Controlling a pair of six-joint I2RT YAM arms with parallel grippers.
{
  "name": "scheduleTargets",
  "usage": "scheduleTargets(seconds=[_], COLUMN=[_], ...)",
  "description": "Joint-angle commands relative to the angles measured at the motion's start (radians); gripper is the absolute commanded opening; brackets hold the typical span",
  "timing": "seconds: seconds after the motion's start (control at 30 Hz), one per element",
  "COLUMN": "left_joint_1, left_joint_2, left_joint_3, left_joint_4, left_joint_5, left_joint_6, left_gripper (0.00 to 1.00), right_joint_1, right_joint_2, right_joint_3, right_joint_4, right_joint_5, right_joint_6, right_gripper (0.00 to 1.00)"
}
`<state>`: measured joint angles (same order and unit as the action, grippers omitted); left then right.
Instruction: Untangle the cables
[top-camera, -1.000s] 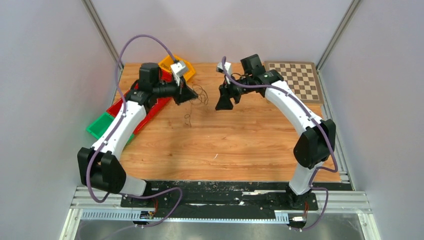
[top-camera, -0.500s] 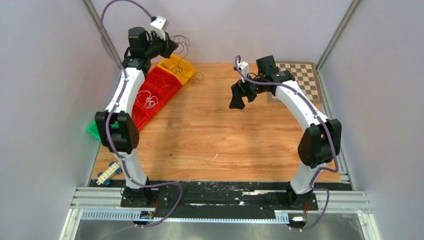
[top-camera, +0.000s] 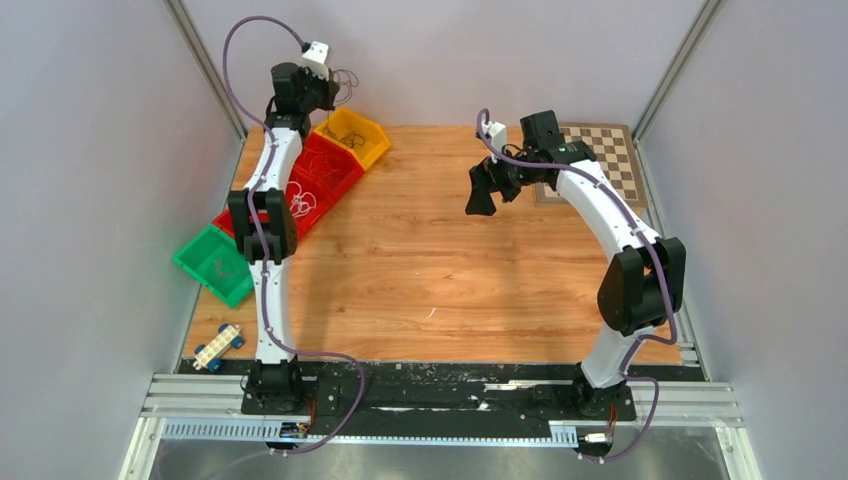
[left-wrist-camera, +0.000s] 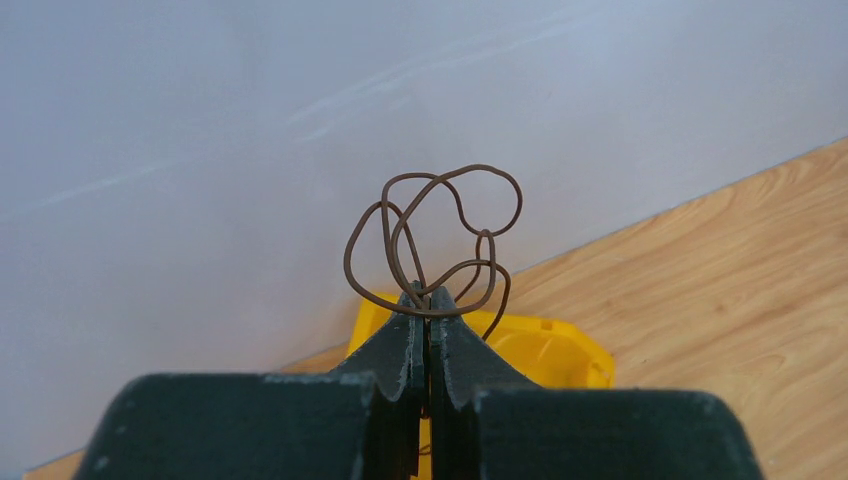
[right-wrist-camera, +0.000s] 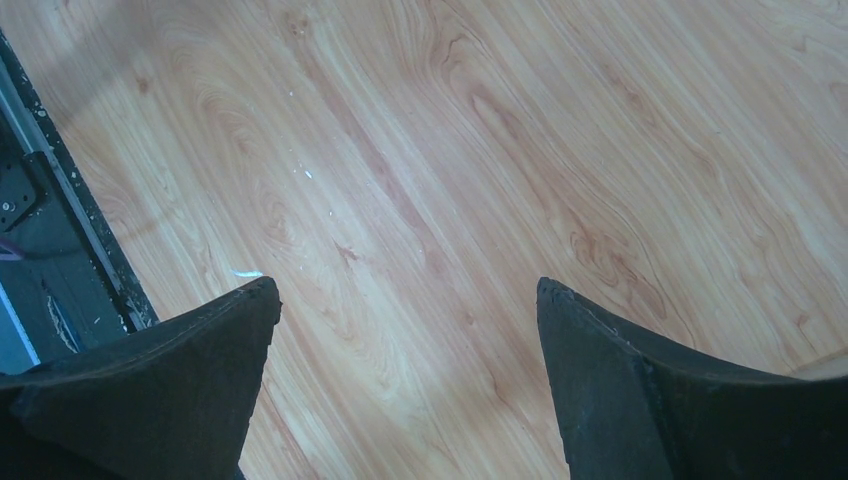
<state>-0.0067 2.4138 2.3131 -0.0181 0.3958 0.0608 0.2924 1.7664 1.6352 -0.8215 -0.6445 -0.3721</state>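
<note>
My left gripper (left-wrist-camera: 428, 295) is shut on a thin dark brown curly cable (left-wrist-camera: 430, 235), whose loops stick up past the fingertips. In the top view the left gripper (top-camera: 335, 92) is raised at the back left, above the yellow bin (top-camera: 365, 140), with the cable (top-camera: 348, 80) hanging from it. The yellow bin also shows under the fingers in the left wrist view (left-wrist-camera: 545, 350). Thin white cables (top-camera: 300, 203) lie in a red bin (top-camera: 283, 215). My right gripper (top-camera: 480, 200) is open and empty over bare wood (right-wrist-camera: 408, 290).
A second red bin (top-camera: 330, 165) sits between the yellow bin and the first red one. A green bin (top-camera: 200, 262) stands at the left edge. A checkerboard (top-camera: 600, 160) lies at the back right. A small toy block car (top-camera: 217, 347) is at the near left.
My left arm has swung from the middle of the table up to the back left, carrying the dark cable over the yellow bin. My right gripper has drawn back slightly to the right.
</note>
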Motion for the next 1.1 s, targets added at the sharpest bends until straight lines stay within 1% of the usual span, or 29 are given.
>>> scheduleTargets(seconds=[0.0, 0.13, 0.23, 0.27, 0.3, 0.33, 0.43, 0.47, 0.5, 0.53, 0.57, 0.6, 0.7, 0.73, 0.8, 0.87, 0.93, 1.07], left_joint_1=[0.0, 0.001, 0.001, 0.001, 0.001, 0.001, 0.001, 0.001, 0.001, 0.001, 0.001, 0.001, 0.001, 0.001, 0.001, 0.001, 0.001, 0.001], left_joint_2=[0.012, -0.014, -0.038, -0.054, -0.063, -0.081, -0.114, -0.132, -0.138, -0.153, -0.16, -0.177, -0.208, -0.226, -0.25, -0.266, -0.28, -0.337], left_joint_3=[0.014, -0.061, -0.094, -0.119, -0.131, -0.155, -0.184, -0.188, -0.19, -0.19, -0.19, -0.19, -0.185, -0.183, -0.167, -0.124, -0.074, -0.028], left_joint_4=[0.024, 0.023, -0.002, -0.001, 0.007, 0.009, 0.007, 0.003, -0.008, -0.014, -0.026, -0.03, -0.07, -0.083, -0.137, -0.23, -0.379, -0.584], left_joint_5=[-0.022, -0.018, -0.018, -0.024, -0.027, -0.031, -0.018, -0.01, -0.004, 0.004, 0.006, 0.008, 0.018, 0.026, 0.035, 0.036, 0.019, -0.005], left_joint_6=[0.076, 0.093, 0.107, 0.11, 0.117, 0.12, 0.141, 0.147, 0.149, 0.155, 0.156, 0.155, 0.162, 0.166, 0.17, 0.179, 0.18, 0.182], left_gripper=[0.0, 0.01, 0.09, 0.17, 0.22, 0.29, 0.38, 0.47, 0.53, 0.62, 0.66, 0.73, 0.81, 0.86, 0.93, 0.99, 1.0, 1.0], right_joint_1=[-0.01, -0.012, -0.013, -0.013, -0.012, -0.013, -0.012, -0.011, -0.011, -0.011, -0.009, -0.009, -0.004, -0.002, -0.001, 0.002, 0.002, -0.001], right_joint_2=[0.008, 0.033, 0.045, 0.047, 0.048, 0.048, 0.047, 0.047, 0.047, 0.045, 0.045, 0.045, 0.043, 0.042, 0.041, 0.038, 0.036, 0.034], right_joint_3=[0.027, 0.048, 0.062, 0.066, 0.067, 0.068, 0.066, 0.065, 0.064, 0.064, 0.063, 0.063, 0.063, 0.062, 0.06, 0.061, 0.076, 0.134], right_joint_4=[0.028, 0.028, 0.027, 0.028, 0.029, 0.028, 0.03, 0.031, 0.032, 0.033, 0.035, 0.036, 0.041, 0.043, 0.044, 0.05, 0.057, 0.071], right_joint_5=[-0.004, -0.007, -0.009, -0.009, -0.011, -0.012, -0.014, -0.015, -0.014, -0.014, -0.014, -0.013, -0.006, -0.005, -0.002, 0.005, 0.022, 0.064], right_joint_6=[-0.009, -0.005, -0.003, -0.003, -0.004, -0.004, -0.003, -0.001, -0.001, 0.0, 0.0, 0.0, 0.001, 0.001, 0.003, 0.007, 0.028, 0.055], right_gripper=[0.98, 0.98, 0.98, 0.98, 0.98, 0.98, 0.98, 0.98, 0.98, 0.98, 0.98, 0.98, 0.98, 0.98, 0.99, 0.99, 1.0, 1.0])
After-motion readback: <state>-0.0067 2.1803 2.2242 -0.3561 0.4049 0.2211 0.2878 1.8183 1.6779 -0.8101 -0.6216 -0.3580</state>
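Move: The brown cable hangs bunched in my shut left fingers. The yellow bin I take it to lies below, with its middle some 22 cm down, about 2 cm ahead and 4 cm to the right. The near-side red compartment holding the orange cable is roughly 8 cm back and 3 cm left of my hand, and the white-cable compartment about 18 cm back and 8 cm left. From my right hand the yellow bin is some 32 cm ahead, 35 cm left and 17 cm lower. I sink my left hand about 10 cm almost straight down towards the yellow bin, tipping the fingers some 10 degrees further down. On the way I start spreading them to let go of the brown cable. Then I turn upward and climb about 13 cm while drawing back 5 cm or so, fingers going wide open and empty. ##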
